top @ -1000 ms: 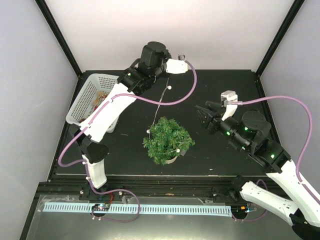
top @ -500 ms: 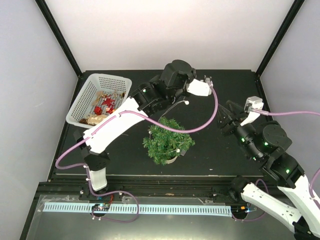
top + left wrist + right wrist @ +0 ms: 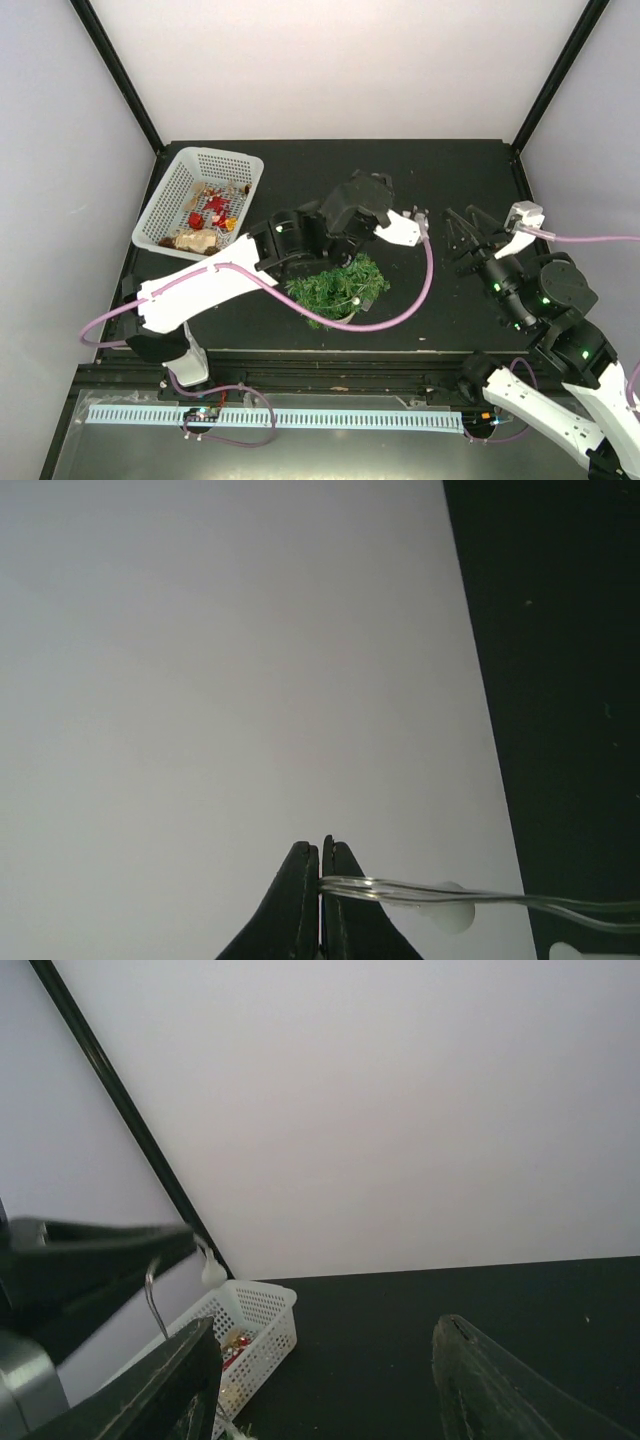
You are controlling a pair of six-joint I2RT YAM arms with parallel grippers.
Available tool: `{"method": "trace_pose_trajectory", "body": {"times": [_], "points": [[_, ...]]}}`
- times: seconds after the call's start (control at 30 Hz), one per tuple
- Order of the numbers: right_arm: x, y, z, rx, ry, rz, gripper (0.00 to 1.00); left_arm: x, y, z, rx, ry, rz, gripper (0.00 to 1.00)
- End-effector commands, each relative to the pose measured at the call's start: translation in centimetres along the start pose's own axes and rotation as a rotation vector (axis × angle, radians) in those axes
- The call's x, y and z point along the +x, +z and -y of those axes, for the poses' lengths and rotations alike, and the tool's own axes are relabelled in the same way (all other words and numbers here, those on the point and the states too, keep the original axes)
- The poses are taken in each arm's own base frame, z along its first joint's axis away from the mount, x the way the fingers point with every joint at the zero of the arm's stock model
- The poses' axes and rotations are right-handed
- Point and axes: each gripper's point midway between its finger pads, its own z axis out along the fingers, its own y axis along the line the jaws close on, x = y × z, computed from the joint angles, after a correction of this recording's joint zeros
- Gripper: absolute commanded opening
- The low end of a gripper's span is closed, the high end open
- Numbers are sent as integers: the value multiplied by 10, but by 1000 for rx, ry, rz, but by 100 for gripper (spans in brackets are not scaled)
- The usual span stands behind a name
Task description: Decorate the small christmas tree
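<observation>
The small christmas tree, dark green in a cream pot, stands at the table's front middle, partly under my left arm. My left gripper is just right of and above the tree. In the left wrist view it is shut on a thin clear light string with a white bulb. My right gripper is open and empty, a short way right of the left gripper. In the right wrist view it faces the left gripper's fingers, with the string hanging from them.
A white perforated basket with red and gold ornaments stands at the back left; it also shows in the right wrist view. White walls and black frame posts enclose the black table.
My left arm has swung from the back of the table to the right and forward over the tree, carrying the light string. My right gripper has drawn back to the right.
</observation>
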Motion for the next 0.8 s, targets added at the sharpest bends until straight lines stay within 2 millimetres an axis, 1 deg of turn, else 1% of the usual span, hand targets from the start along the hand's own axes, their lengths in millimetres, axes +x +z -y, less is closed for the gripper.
{"method": "trace_pose_trajectory", "body": {"times": [0.0, 0.07, 0.17, 0.3, 0.4, 0.57, 0.63, 0.77], "points": [[-4, -9, 5, 11, 24, 14, 59, -5, -8, 25, 35, 124, -92, 2], [-6, -14, 5, 8, 30, 16, 59, -12, -14, 34, 52, 165, -93, 2], [-8, -20, 5, 1, 38, 15, 59, -14, -18, 46, 60, 230, -125, 2], [-8, -27, 9, 9, 45, 20, 59, -19, -32, 48, 29, 280, -136, 2], [-5, -30, 11, 8, 50, 14, 59, -16, -40, 53, 10, 321, -157, 2], [0, -32, 11, -1, 57, -4, 59, -4, -53, 71, 8, 372, -192, 2], [0, -33, 10, -6, 58, -5, 59, 1, -59, 72, 0, 374, -206, 2], [3, -32, 9, -10, 57, -13, 59, 10, -75, 67, -24, 362, -221, 2]]}}
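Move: The tree stands some 30 cm below the left hand, about 7 cm back and 7 cm to its left. The string's small battery box hangs at the tree's right side, 8 cm back and 2 cm left of that hand; the basket lies about 18 cm ahead, 38 cm left, 40 cm below. From the right hand the tree is some 21 cm left, about level fore and aft, 28 cm lower. Left, still pinching the lights, sinks and draws back about 8 cm towards the tree; right retreats 3 cm. ##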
